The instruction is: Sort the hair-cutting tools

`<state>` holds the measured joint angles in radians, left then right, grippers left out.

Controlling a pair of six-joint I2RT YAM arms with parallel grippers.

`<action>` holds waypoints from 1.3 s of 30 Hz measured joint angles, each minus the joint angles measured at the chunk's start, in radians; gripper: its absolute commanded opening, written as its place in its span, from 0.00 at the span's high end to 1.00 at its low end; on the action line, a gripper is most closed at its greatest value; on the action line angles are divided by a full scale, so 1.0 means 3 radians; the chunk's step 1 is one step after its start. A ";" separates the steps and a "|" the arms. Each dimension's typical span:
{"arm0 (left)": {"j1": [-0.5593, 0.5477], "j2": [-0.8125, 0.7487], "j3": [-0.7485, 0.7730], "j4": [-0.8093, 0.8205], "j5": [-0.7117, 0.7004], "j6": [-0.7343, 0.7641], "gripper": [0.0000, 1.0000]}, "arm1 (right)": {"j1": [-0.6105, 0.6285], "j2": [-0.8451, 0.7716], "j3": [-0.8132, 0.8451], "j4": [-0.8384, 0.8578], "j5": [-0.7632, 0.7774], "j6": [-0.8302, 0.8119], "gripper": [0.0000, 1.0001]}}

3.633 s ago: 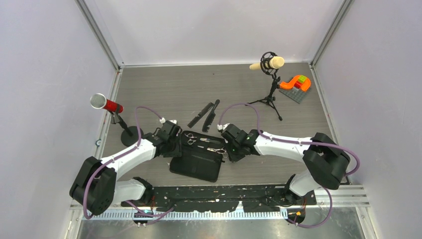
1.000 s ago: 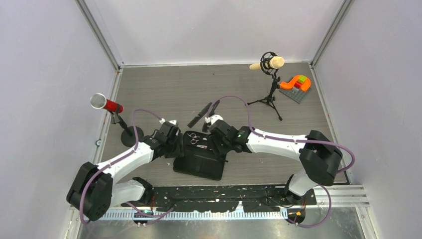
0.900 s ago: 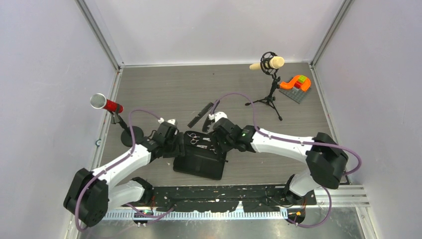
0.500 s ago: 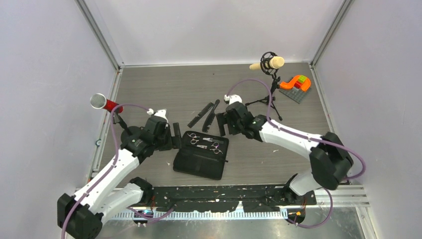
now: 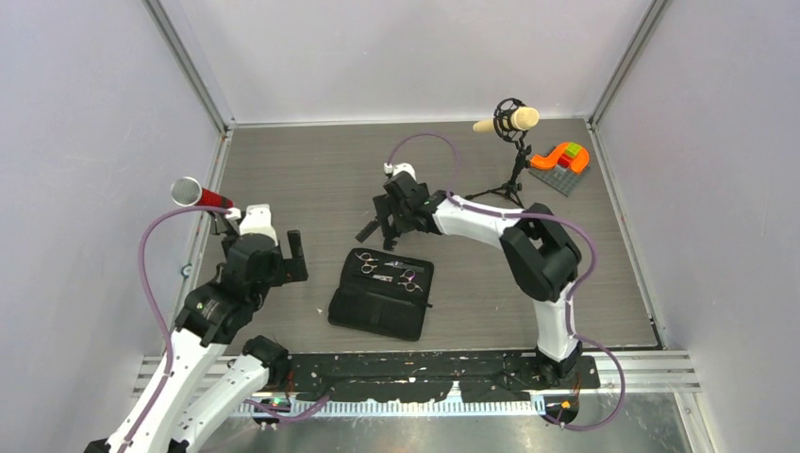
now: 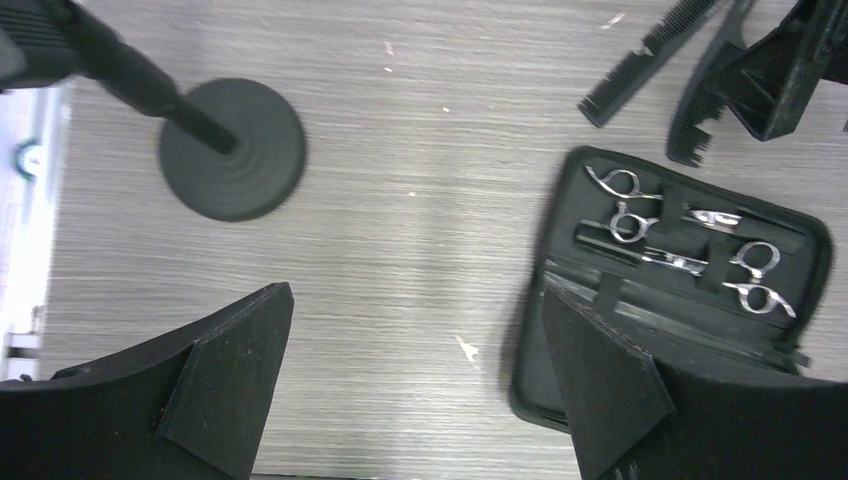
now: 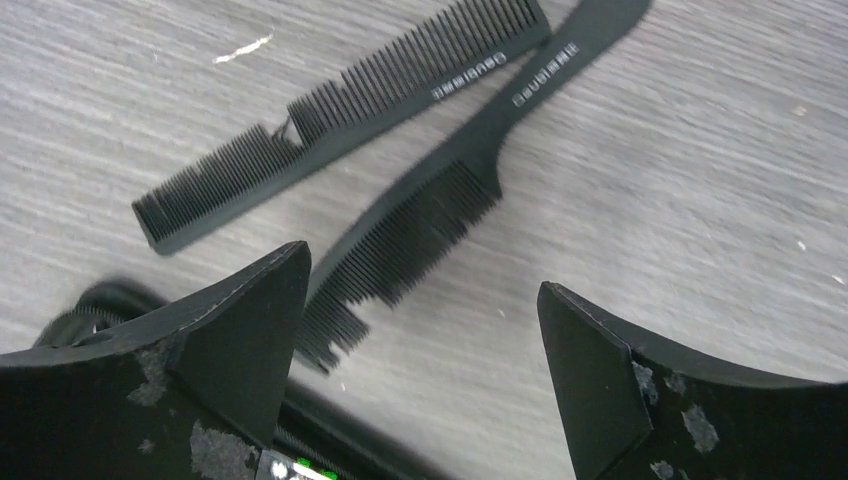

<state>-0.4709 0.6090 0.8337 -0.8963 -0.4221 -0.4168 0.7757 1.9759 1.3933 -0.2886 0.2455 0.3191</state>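
Observation:
Two silver scissors lie inside the open black case [image 5: 377, 307], one at its left [image 5: 363, 260] and one at its right [image 5: 408, 278]; both also show in the left wrist view [image 6: 622, 205] [image 6: 755, 278]. Two black combs lie side by side on the table just beyond the case: a straight comb [image 7: 350, 110] and a tail comb [image 7: 440, 205]. My right gripper [image 5: 382, 226] [image 7: 422, 275] hovers open and empty over the combs. My left gripper [image 5: 300, 260] [image 6: 412, 300] is open and empty, raised left of the case.
A red microphone [image 5: 200, 196] on a round black base [image 6: 232, 148] stands at the left. A tripod microphone [image 5: 509, 121] and an orange and green block piece [image 5: 561, 158] on a grey plate stand at the back right. Walls close in both sides.
Both grippers have left the case. The left arm pulled back to the left and rose. The right arm swung away to the far side, over the combs. The scissors stay in the case.

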 measured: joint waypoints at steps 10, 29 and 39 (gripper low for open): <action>0.0000 -0.0323 -0.0018 -0.0069 -0.0482 0.0443 0.00 | 0.0004 0.0565 0.0532 -0.0200 0.0066 0.0043 0.23; 0.0000 -0.1047 -0.0404 0.0264 -0.0633 0.0612 0.00 | -0.0628 -0.0445 -0.0871 -0.0128 0.0092 0.0206 0.72; 0.0000 -0.1087 -0.0441 0.0327 -0.0622 0.0643 0.00 | -0.0670 -0.1273 -0.1766 -0.0304 -0.0226 0.0278 0.79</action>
<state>-0.4709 0.2829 0.7013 -0.7982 -0.6086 -0.2237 0.5747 1.5940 0.8635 -0.3798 0.1776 0.4026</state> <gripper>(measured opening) 0.994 0.415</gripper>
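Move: The handle comb lies flat under my right hand, its middle about 4 cm ahead, 1 cm to the right and 4 cm below. The cutting comb is some 5 cm left of it, level with it. The case of scissors has its middle about 17 cm back from my right hand and 4 cm to its left. From my empty left hand the handle comb is some 18 cm ahead, 26 cm right and 18 cm down. I lower my open right hand about 3 cm and slightly forward onto the handle comb, closing my fingers across its toothed head as I sweep about 16 cm right. Then I curve back about 9 cm, still low, past the case's far right corner, turning some 15 degrees clockwise. My left hand, still open, drifts 5 cm further left, its fingertips tipping up. ##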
